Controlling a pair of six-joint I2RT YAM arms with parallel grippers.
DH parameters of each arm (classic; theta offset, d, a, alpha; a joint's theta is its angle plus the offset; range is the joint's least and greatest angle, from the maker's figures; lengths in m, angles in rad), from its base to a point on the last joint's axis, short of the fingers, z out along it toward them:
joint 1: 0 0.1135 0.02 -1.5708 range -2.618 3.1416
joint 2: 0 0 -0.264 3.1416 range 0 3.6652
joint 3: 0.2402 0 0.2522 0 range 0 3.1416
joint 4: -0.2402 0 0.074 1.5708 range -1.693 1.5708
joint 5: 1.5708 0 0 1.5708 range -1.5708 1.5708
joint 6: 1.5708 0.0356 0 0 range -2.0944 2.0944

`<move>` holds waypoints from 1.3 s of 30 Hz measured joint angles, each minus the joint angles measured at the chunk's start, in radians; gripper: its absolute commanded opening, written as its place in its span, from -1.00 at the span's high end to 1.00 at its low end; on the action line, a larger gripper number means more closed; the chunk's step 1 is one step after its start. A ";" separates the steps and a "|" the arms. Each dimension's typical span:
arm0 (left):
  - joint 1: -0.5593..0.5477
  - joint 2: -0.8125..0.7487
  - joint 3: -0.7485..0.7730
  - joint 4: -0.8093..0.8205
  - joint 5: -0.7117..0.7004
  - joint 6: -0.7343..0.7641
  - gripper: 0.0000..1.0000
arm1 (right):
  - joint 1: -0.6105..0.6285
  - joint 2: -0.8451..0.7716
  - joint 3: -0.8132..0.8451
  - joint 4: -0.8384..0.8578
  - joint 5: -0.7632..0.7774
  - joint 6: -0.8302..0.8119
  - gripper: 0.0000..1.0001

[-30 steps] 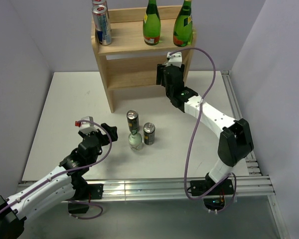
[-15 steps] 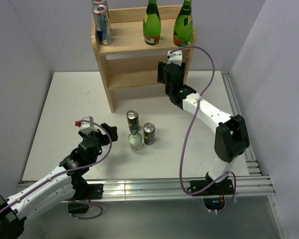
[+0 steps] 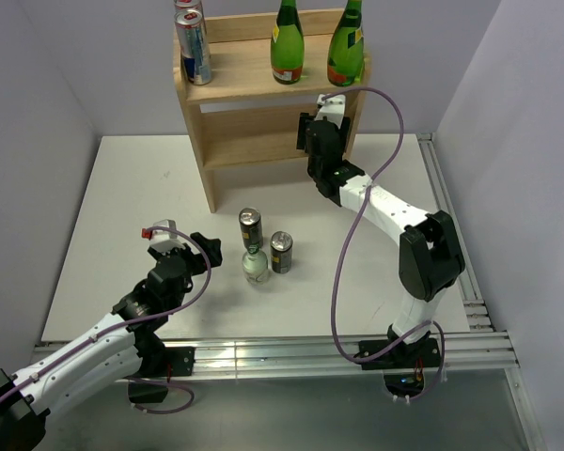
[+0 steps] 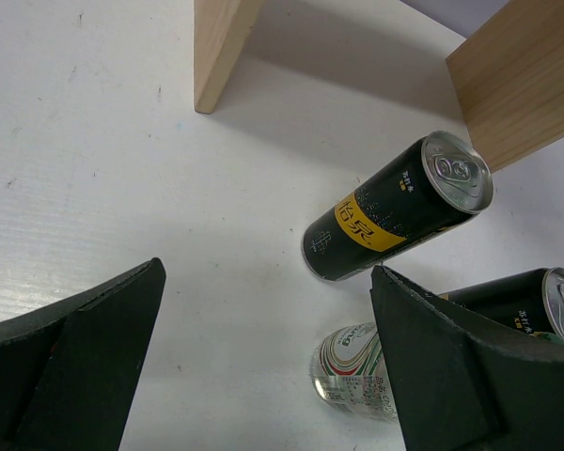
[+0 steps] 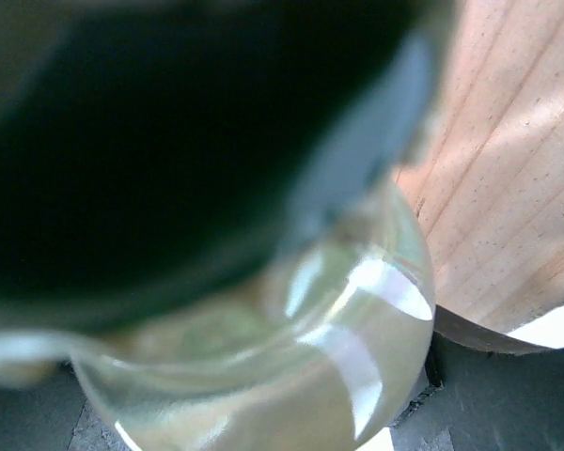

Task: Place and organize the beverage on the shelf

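The pale wooden shelf point(image 3: 254, 85) stands at the back of the table. Its top tier carries two green bottles point(image 3: 286, 45) and two blue-and-silver cans point(image 3: 195, 49). My right gripper point(image 3: 317, 141) reaches into the lower tier at its right end. It is shut on a clear bottle point(image 5: 338, 357) with a dark cap, which fills the right wrist view against the shelf wood point(image 5: 508, 188). My left gripper point(image 3: 180, 240) stands open and empty, low over the table. Just right of it are two dark cans point(image 3: 250, 224) point(image 3: 281, 249) and a clear bottle point(image 3: 256, 268). All three drinks stand upright.
In the left wrist view the nearer dark can point(image 4: 395, 207) stands ahead between the shelf's side panels point(image 4: 216, 47) point(image 4: 522, 75). The clear bottle point(image 4: 357, 371) and the second can point(image 4: 522, 301) are partly hidden behind the right finger point(image 4: 470, 376). Walls close the table in.
My right gripper has pushed a little further into the shelf's lower tier with its bottle. The left arm and the drinks on the table have not moved.
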 measured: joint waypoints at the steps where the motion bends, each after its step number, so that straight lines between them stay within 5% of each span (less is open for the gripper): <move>1: 0.000 0.000 0.000 0.000 0.000 0.000 -0.96 | 0.000 0.000 0.000 0.002 0.004 0.001 0.72; 2: 0.000 0.000 0.000 0.000 0.000 0.000 -0.95 | 0.000 0.002 0.000 0.003 0.006 0.003 0.48; 3: 0.000 0.000 0.000 0.000 0.000 0.000 -0.95 | -0.001 0.002 0.000 0.006 0.009 0.003 0.02; 7: 0.000 0.000 0.000 0.000 0.000 0.000 -0.94 | -0.002 0.006 0.000 0.017 0.016 0.008 -0.68; 9: 0.000 0.000 0.000 0.000 0.000 0.000 -0.94 | -0.002 0.006 0.000 0.026 0.021 0.011 -0.85; 39: 0.000 0.000 0.000 0.000 0.001 0.002 -0.93 | -0.011 -0.096 -0.057 0.123 -0.073 0.034 -1.00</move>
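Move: The clear bottle is already between the right gripper's fingers, its middle level with the hand point, inside the lower bay near the right end and front edge of the shelf. The right side panel is about 6 cm to the right of this hand and 3 cm farther out. On the top board, some 22 cm higher and 2 cm farther out, one green bottle stands about 4 cm to the right and the other 9 cm to the left. From the left gripper the clear bottle lies roughly 26 cm ahead, 28 cm to the right and 12 cm up. Open the right gripper from its hold around the clear bottle to fully wide, letting the hand creep up only about 1 cm as the pads let go of the glass. Pause there, fingers spread, then lift away to some 5 cm above the start, easing back about 1 cm at the end and tipping the fingertips up a little, under 10 degrees. ##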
